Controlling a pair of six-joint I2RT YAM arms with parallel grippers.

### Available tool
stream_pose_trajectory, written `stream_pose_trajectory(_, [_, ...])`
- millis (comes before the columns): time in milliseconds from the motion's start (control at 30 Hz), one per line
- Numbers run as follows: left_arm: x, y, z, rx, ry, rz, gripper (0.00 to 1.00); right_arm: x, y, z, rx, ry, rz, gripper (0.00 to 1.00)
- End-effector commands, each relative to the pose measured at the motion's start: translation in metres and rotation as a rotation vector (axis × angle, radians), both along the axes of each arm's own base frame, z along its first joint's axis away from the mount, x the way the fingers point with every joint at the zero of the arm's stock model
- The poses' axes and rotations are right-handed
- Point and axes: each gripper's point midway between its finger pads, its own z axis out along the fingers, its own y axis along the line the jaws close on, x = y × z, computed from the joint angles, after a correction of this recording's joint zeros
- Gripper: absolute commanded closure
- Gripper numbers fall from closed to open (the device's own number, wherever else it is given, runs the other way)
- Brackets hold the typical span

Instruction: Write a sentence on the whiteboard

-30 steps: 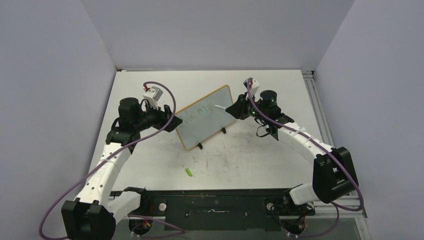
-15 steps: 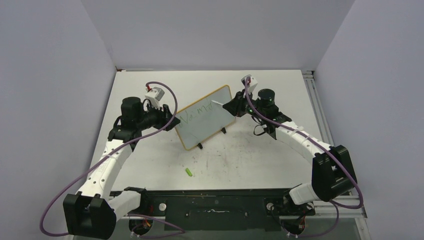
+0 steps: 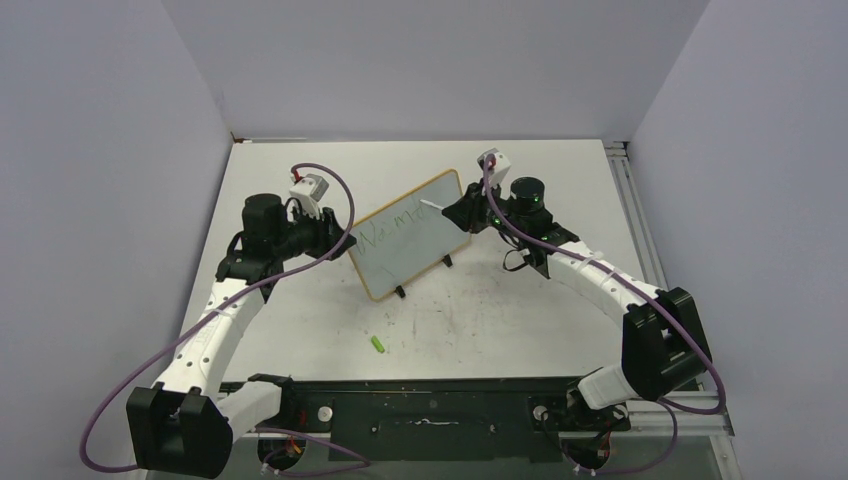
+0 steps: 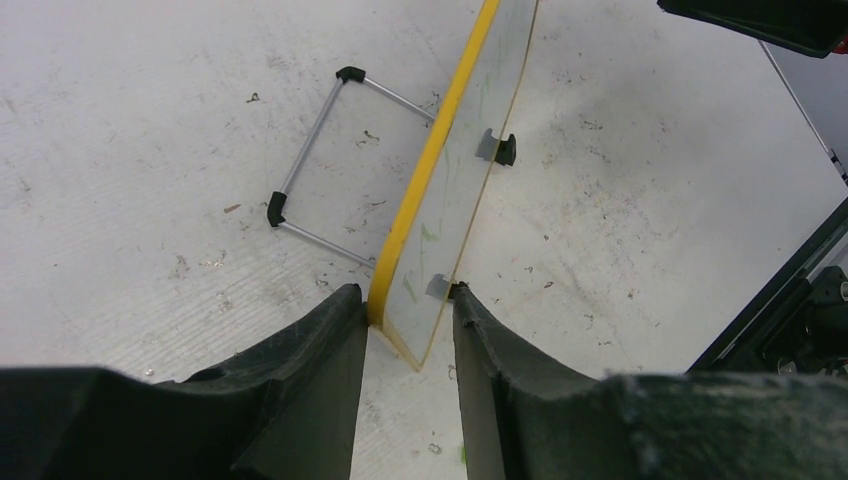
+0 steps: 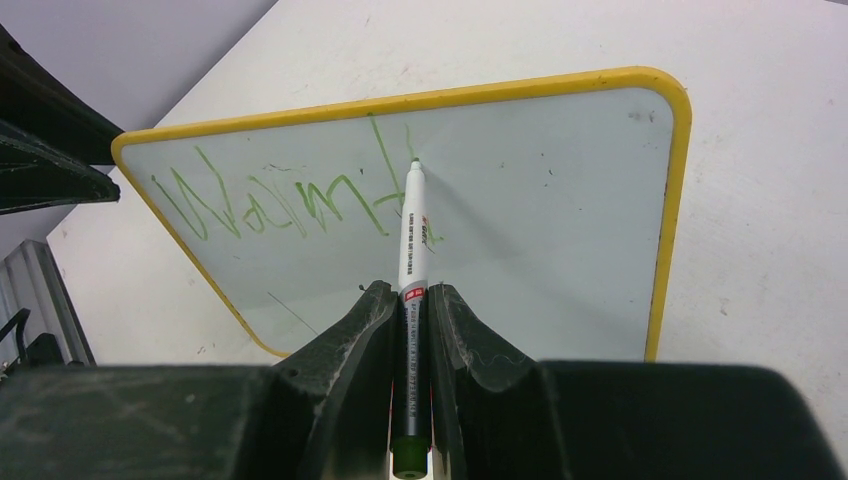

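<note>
The whiteboard (image 3: 410, 250) with its yellow frame stands tilted on the table between the two arms. Its left corner (image 4: 455, 170) lies between the fingers of my left gripper (image 4: 408, 295), which are still closing and not yet shut on the board's edge (image 3: 345, 240). My right gripper (image 5: 408, 290) is shut on a white marker (image 5: 412, 230). The marker's tip rests on the board's white face (image 5: 540, 220), just right of the sentence (image 5: 290, 205), a single line of green handwriting across the upper left. In the top view the right gripper (image 3: 455, 213) is at the board's upper right.
A small green marker cap (image 3: 378, 344) lies on the table in front of the board. A wire stand (image 4: 310, 160) props the board from behind, and black feet (image 4: 506, 148) sit at its lower edge. The table top is scuffed.
My left gripper's jaws have closed in on the board's left corner. My right gripper has shifted slightly left and up with the marker along the board.
</note>
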Motion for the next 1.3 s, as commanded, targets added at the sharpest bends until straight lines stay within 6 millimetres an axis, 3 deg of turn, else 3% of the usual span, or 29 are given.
stream_pose_trajectory(0, [0.004,-0.002,0.012,0.003,-0.039,-0.014,0.67,0.009,0.002,0.017,-0.006,-0.067,-0.020,0.95])
stream_pose_trajectory(567, [0.004,-0.002,0.010,0.026,-0.041,-0.013,0.76,0.003,-0.001,-0.001,-0.039,-0.030,-0.030,0.95])
stream_pose_trajectory(1100, [0.003,-0.001,0.002,0.074,-0.041,-0.024,1.00,0.014,-0.002,0.021,0.033,-0.077,-0.091,0.95])
stream_pose_trajectory(1267, [0.001,-0.001,0.000,0.095,-0.042,-0.032,1.00,0.017,-0.004,0.019,0.029,-0.074,-0.107,0.95])
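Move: The left hand's partly open fingers are around the whiteboard's upper left corner, which is about 1 cm right of and 1 cm below its hand point; the near board clip is some 11 cm right, 8 back and 15 below. The right hand's marker tip is at the writing spot, about 6 cm left, 4 ahead and 1 below that hand. From that hand, the green letters lie 13 cm left and 2 back, slightly lower, and the board's upper right corner 9 ahead and 1 right, slightly higher. The left hand sinks about 1 cm at the whiteboard's upper left corner while its fingers, a third open, close almost fully and pinch the yellow frame, the hand rolling only a few degrees. The right keeps its grip on the marker with the tip staying at the board, first easing down about half a centimetre, then creeping forward a little under 1 cm and partly back up with a slight clockwise turn, which carries the tip to the right of the last strokes. ##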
